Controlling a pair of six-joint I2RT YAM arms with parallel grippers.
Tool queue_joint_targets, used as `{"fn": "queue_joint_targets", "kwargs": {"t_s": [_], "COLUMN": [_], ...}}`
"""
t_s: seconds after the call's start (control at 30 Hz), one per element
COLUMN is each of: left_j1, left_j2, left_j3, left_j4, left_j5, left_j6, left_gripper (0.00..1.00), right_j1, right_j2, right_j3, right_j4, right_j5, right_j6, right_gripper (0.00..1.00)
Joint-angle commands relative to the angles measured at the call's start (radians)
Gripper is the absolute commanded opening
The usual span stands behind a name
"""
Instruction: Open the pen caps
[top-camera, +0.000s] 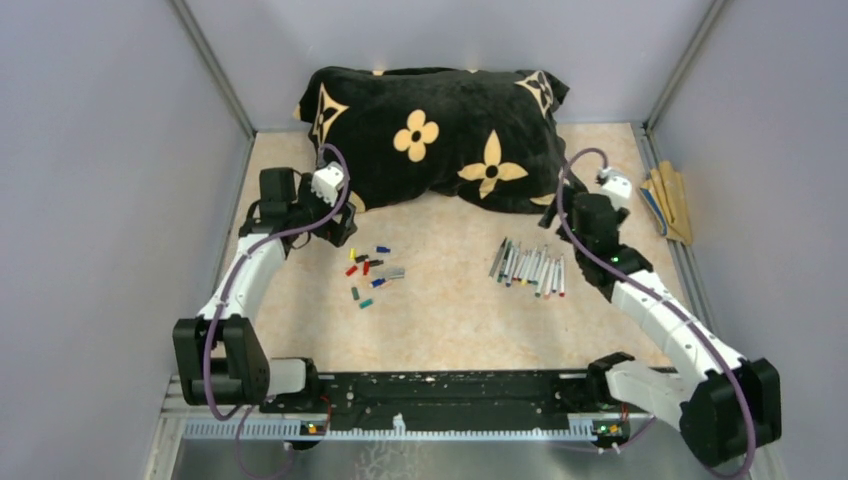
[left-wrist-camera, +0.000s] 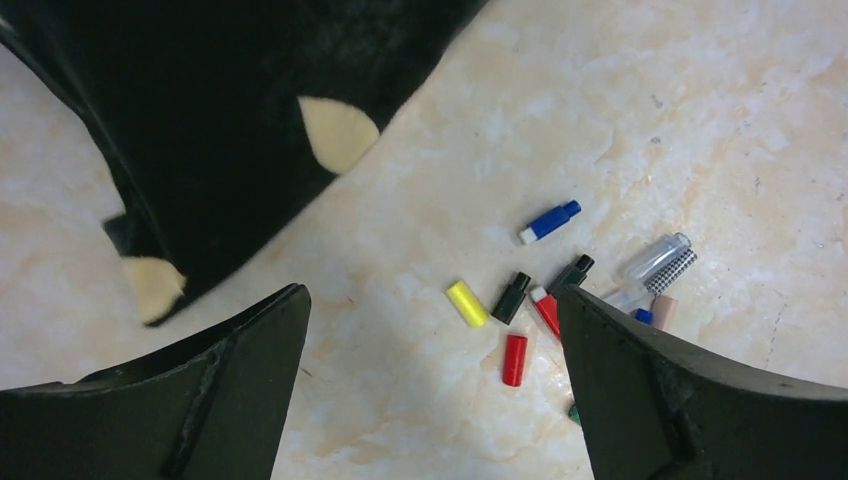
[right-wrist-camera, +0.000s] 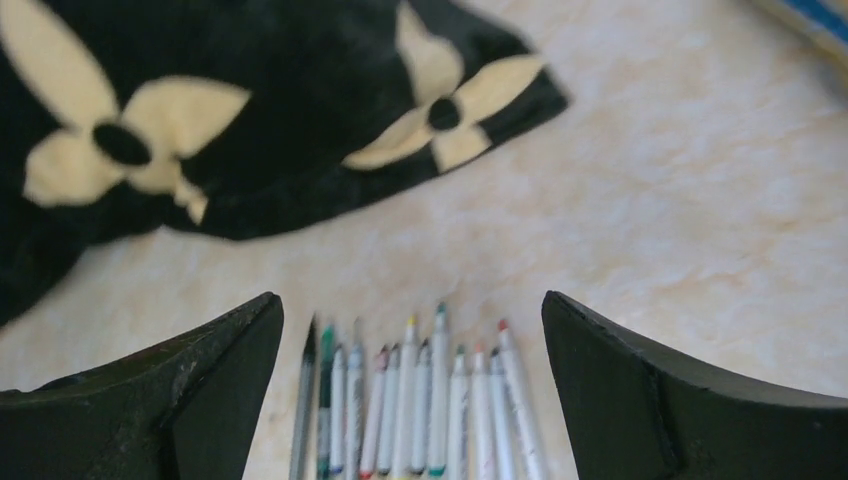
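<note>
Several loose pen caps (top-camera: 368, 272) lie scattered left of the table's middle. In the left wrist view I make out a blue cap (left-wrist-camera: 549, 221), a yellow cap (left-wrist-camera: 467, 303), a black cap (left-wrist-camera: 511, 297) and a red cap (left-wrist-camera: 514, 359). My left gripper (left-wrist-camera: 430, 300) hangs open above bare table just left of them, holding nothing. Several pens (top-camera: 530, 267) lie side by side right of centre, their coloured tips bare (right-wrist-camera: 420, 400). My right gripper (right-wrist-camera: 410, 300) is open above the row's far ends, nothing between its fingers.
A black pillow with tan flowers (top-camera: 430, 135) fills the back of the table, close behind both grippers. A folded tan cloth with a blue stripe (top-camera: 668, 200) lies by the right wall. A clear plastic piece (left-wrist-camera: 655, 255) sits among the caps. Grey walls enclose the table.
</note>
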Motion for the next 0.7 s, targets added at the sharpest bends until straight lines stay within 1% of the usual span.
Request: {"fn": "queue_joint_targets", "kwargs": {"t_s": [0.0, 0.1, 0.17, 0.2, 0.23, 0.37, 0.4, 0.47, 0.6, 0.67], "left_j1": [-0.001, -0.003, -0.002, -0.002, -0.002, -0.002, -0.002, -0.001, -0.001, -0.002], "left_j2": [-0.011, 0.028, 0.068, 0.089, 0.109, 0.184, 0.195, 0.213, 0.239, 0.226], "left_j3": [-0.169, -0.244, -0.279, -0.296, -0.317, -0.392, -0.412, -0.456, -0.558, -0.588], "left_j4": [0.314, 0.47, 0.565, 0.611, 0.668, 0.881, 0.937, 1.045, 1.275, 1.305], "left_j5": [-0.073, -0.073, -0.087, -0.09, -0.091, -0.111, -0.112, -0.108, -0.101, -0.108], "left_j6": [-0.202, -0.255, -0.286, -0.292, -0.296, -0.328, -0.341, -0.369, -0.385, -0.391], "left_gripper": [0.99, 0.99, 0.99, 0.99, 0.99, 0.99, 0.99, 0.99, 0.99, 0.99], "right_j1": [-0.076, -0.077, -0.077, -0.077, -0.078, -0.081, -0.084, -0.099, -0.121, -0.138], "right_j2": [-0.112, -0.182, -0.218, -0.236, -0.249, -0.244, -0.229, -0.185, -0.043, 0.033], "right_j3": [-0.07, -0.215, -0.311, -0.357, -0.398, -0.509, -0.523, -0.538, -0.562, -0.562], "right_j4": [-0.021, 0.151, 0.301, 0.388, 0.473, 0.765, 0.798, 0.834, 0.98, 1.052], "right_j5": [0.208, 0.399, 0.525, 0.552, 0.565, 0.588, 0.599, 0.572, 0.528, 0.492], "right_j6": [0.011, -0.088, -0.144, -0.197, -0.257, -0.393, -0.393, -0.385, -0.389, -0.39], "right_gripper": [0.99, 0.99, 0.99, 0.99, 0.99, 0.99, 0.99, 0.99, 0.99, 0.99]}}
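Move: The yellow cap lies about 3 cm to the left hand's right, nearly level with it and some 14 cm below. The black cap is 5 cm right and 2 cm back, the blue cap about 9 cm right and level. From the right hand, the row of uncapped pens lies roughly 5 cm left, 3 cm back and 14 cm below; the yellow cloth is some 19 cm right and 12 cm farther out. Swing the empty right gripper about 14 cm to the right, away from the pen row, drawing back and sinking around 5 cm, turning it some 30 degrees clockwise while its left side dips and its fingers tip up. Meanwhile lower the empty left gripper about 11 cm, almost straight down beside the yellow cap, turning slightly counter-clockwise. Keep both grippers wide open and touch nothing. ##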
